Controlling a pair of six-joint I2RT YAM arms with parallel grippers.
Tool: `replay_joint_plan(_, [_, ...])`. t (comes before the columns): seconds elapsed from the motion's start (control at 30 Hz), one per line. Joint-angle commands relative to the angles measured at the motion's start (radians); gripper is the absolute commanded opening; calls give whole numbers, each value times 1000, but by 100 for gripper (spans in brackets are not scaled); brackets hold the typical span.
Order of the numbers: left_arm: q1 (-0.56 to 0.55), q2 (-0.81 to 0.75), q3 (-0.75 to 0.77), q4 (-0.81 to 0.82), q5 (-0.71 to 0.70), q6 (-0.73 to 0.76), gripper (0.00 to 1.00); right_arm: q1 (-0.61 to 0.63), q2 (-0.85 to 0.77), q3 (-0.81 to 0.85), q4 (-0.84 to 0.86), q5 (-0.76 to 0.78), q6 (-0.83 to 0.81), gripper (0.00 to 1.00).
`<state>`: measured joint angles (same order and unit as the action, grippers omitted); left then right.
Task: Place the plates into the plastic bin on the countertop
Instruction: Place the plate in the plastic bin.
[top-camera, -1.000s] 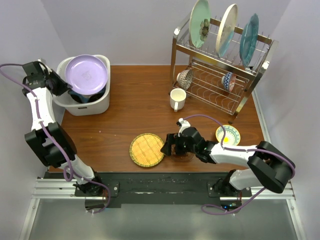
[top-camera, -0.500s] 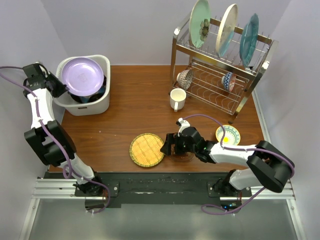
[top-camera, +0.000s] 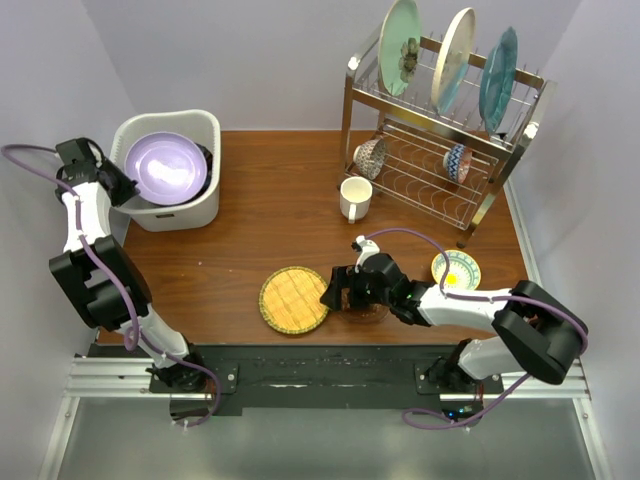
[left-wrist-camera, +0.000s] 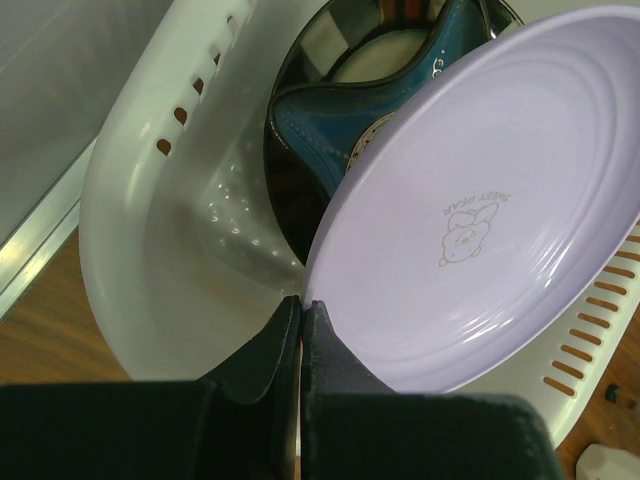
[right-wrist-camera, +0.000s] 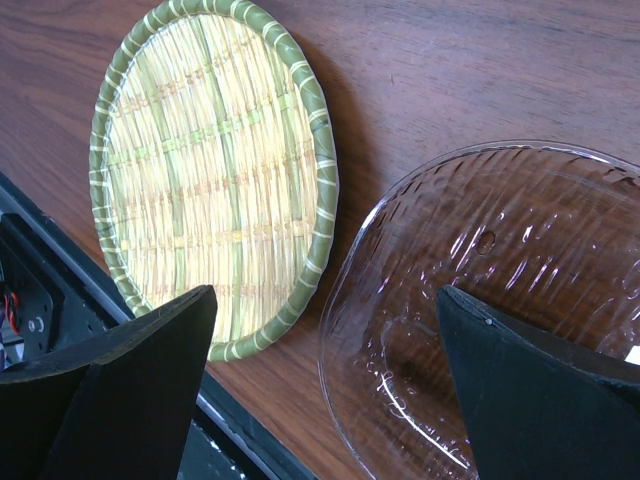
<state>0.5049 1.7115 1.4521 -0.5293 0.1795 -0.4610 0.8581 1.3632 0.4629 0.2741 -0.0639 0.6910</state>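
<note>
A lavender plate (top-camera: 165, 168) (left-wrist-camera: 480, 200) lies tilted inside the white plastic bin (top-camera: 205, 125) (left-wrist-camera: 150, 230) at the countertop's (top-camera: 270, 220) back left. My left gripper (top-camera: 125, 185) (left-wrist-camera: 301, 300) is shut on its near rim. Under it in the bin lies a blue star-shaped dish (left-wrist-camera: 340, 110). My right gripper (top-camera: 337, 293) (right-wrist-camera: 325, 300) stands open just above a clear glass plate (right-wrist-camera: 480, 300), beside a woven bamboo plate (top-camera: 294, 298) (right-wrist-camera: 210, 180). A pale green plate (top-camera: 402, 33), a cream plate (top-camera: 455, 60) and a teal plate (top-camera: 497, 80) stand upright in the rack.
The steel wire dish rack (top-camera: 430, 150) fills the back right, with two small bowls (top-camera: 371, 157) on its lower tier. A white mug (top-camera: 354, 198) stands in front of it. A small yellow-patterned bowl (top-camera: 456, 269) sits near the right arm.
My left gripper has lowered the lavender plate from above the bin's rim down into the bin. The right arm has not moved.
</note>
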Motion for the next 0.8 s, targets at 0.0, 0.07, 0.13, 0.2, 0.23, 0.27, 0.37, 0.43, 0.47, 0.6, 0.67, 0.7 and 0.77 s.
replay_joint_plan(0.0, [9,-4,8,84,11,-2,0,4,14,17,-19,9,-18,95])
replay_joint_plan(0.07, [9,6,11,81,29,-1,0,4,14,19,-19,9,-18,95])
replay_joint_plan(0.13, [7,10,10,83,38,1,0,4,17,20,-19,9,-18,95])
replay_joint_plan(0.2, [7,14,4,88,43,1,2,5,17,20,-19,7,-16,95])
replay_joint_plan(0.23, [6,14,1,94,47,2,3,4,19,20,-19,7,-16,95])
replay_joint_plan(0.27, [7,14,-2,92,51,4,5,4,19,20,-19,9,-18,95])
replay_joint_plan(0.37, [0,8,-13,104,51,7,12,6,16,20,-19,7,-16,95])
replay_joint_plan(0.43, [-3,4,-15,112,52,8,19,6,13,19,-21,7,-16,95])
replay_joint_plan(0.47, [-6,4,-13,112,51,8,22,4,13,19,-21,9,-16,95])
replay_joint_plan(0.6, [-12,-1,-12,121,57,7,40,4,14,17,-19,9,-16,95])
replay_joint_plan(0.67, [-16,-7,-10,126,61,7,41,5,14,19,-19,7,-18,95])
replay_joint_plan(0.7, [-17,-10,-9,126,61,7,42,4,14,20,-21,7,-16,95])
replay_joint_plan(0.77, [-19,-18,-7,127,61,8,45,5,13,20,-19,7,-15,95])
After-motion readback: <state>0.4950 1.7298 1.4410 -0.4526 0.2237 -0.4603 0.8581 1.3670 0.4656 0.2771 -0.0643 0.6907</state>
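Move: My left hand holds the lavender plate by its near-left rim, inside the left side of the plastic bin; the plate's middle is about 4 cm ahead and 7 cm right of it. The star dish and the checkered plate beneath it lie in the bin some 4 cm ahead, 9 cm right and roughly 6 cm lower. From my right hand, the lavender plate is about 28 cm ahead and 37 cm left, slightly higher. I hold my left hand almost still over the bin, easing it forward by only 1.5 cm or so, and open the fingers from their pinch to a little under half wide, letting go of the lavender plate's rim above the star dish. The wrist barely turns. ##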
